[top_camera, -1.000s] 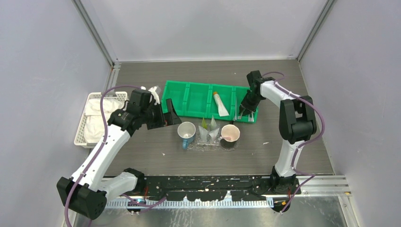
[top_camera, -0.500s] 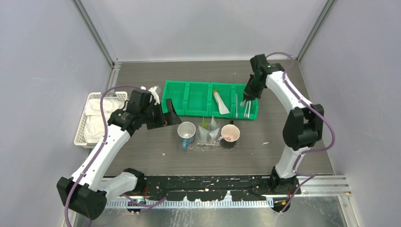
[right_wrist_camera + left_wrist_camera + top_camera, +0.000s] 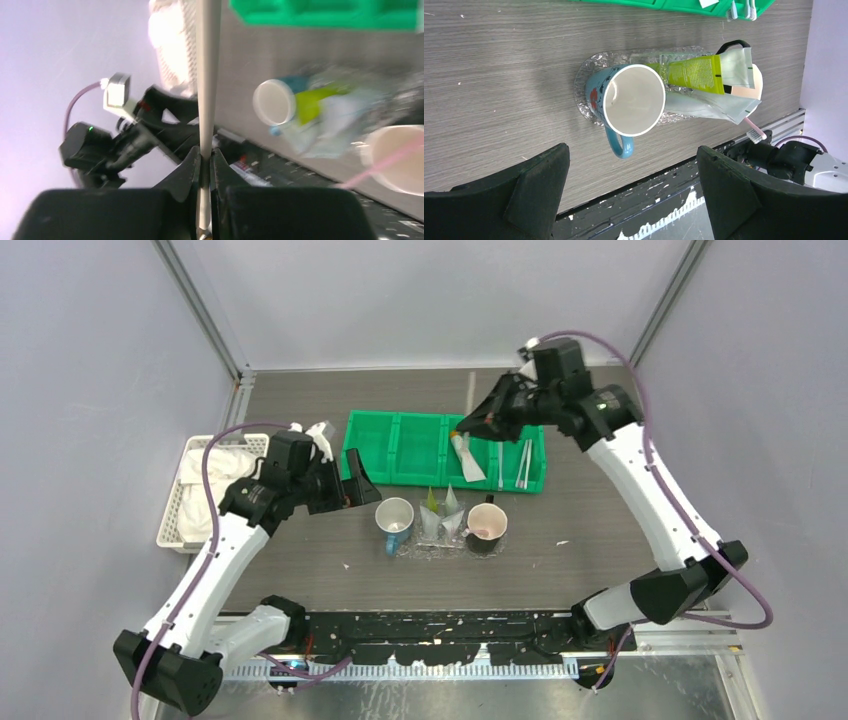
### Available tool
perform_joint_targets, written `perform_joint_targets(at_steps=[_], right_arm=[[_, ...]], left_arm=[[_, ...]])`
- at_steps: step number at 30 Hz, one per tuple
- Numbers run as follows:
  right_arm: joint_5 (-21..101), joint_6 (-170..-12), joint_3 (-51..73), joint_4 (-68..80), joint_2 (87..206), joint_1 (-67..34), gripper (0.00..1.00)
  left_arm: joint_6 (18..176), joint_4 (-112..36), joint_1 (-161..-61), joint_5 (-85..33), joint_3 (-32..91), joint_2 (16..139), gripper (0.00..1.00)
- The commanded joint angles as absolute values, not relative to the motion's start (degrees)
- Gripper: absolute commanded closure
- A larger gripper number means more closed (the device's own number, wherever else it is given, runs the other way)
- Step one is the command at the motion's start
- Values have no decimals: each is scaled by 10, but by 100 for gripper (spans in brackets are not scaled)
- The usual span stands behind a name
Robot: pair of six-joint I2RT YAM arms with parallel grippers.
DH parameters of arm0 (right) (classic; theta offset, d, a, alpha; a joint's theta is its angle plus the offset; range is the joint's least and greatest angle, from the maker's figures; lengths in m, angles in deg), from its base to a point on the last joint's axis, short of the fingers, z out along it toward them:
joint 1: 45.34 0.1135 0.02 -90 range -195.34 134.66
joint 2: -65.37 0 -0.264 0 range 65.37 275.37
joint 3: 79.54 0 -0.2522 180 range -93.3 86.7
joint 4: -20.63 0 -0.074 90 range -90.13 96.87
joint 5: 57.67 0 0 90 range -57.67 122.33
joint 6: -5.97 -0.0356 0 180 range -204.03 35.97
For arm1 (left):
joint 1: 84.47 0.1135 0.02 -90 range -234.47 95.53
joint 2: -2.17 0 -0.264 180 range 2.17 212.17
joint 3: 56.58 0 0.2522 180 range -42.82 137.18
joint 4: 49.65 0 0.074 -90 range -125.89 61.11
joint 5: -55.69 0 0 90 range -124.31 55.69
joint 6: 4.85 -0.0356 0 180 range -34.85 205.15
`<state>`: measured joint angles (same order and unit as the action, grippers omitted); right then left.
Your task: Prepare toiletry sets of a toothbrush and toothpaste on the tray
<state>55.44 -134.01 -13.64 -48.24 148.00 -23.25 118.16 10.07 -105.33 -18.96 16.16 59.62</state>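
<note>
The clear speckled tray (image 3: pixel 437 547) (image 3: pixel 583 90) lies in front of the green bin and carries a blue mug (image 3: pixel 394 516) (image 3: pixel 631 100), yellow-green and clear wrapped sachets (image 3: pixel 441 510) (image 3: pixel 694 74), and a second mug (image 3: pixel 487 523) with a pink toothbrush (image 3: pixel 755 133) in it. My right gripper (image 3: pixel 468 427) (image 3: pixel 205 156) is raised over the bin, shut on a slim white toothbrush (image 3: pixel 207 75) that sticks out beyond its fingers. A white toothpaste tube (image 3: pixel 466 460) lies in the bin. My left gripper (image 3: pixel 356 484) (image 3: pixel 631 200) stands wide open, left of the blue mug, with nothing in it.
The green four-compartment bin (image 3: pixel 400 445) (image 3: pixel 325 12) sits behind the tray, with slim toothbrushes (image 3: pixel 522 466) in its right compartment. A white mesh basket (image 3: pixel 200 490) with white cloths stands at the far left. Grey walls close in on both sides.
My right gripper has closed on a toothbrush in the bin's right compartment, lifted it and swung up and left over the bin. The left arm has barely moved.
</note>
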Motion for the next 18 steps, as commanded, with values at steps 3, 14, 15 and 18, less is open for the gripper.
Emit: perform_joint_targets(at_steps=[3,14,15,18], right_arm=[[631,-1593,-64,-267,1480,-90,99],[519,-1735,-75,-410,1478,46,99],[516,-1749,-65,-410,1474,50,99],[510,-1795,-31,-393,1463,64,99]], left_arm=[[1186,119,-1048,-208,168,564,2],[1207,161,-1047,-281,192,517,2],[1210,166,-1047,-302,189,502,2],[1226,170,-1047,-371,172,444,2]])
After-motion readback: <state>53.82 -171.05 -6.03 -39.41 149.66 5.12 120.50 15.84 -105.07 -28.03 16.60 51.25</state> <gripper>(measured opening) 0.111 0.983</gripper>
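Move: The right hand, holding the white toothbrush, has the blue mug about 14 cm to its left, 6 cm back and some 28 cm below. The packets lie roughly 3 cm to the hand's left and the black mug 6 cm to its right, both 6 cm back; the toothpaste tube is 10 cm ahead and 3 cm right. From the open left hand, the blue mug is about 7 cm right, 1 cm ahead and 14 cm below. Left and back in one quick sweep, almost level, the right hand carries the still-pinched white toothbrush some 15 cm left and 12 cm back, from the green bin towards the blue mug, easing off high above it while the wrist turns about 30 degrees so the fingers point mostly left and down. The left hand, empty and open, backs away leftwards about 3 cm, rising slightly. ##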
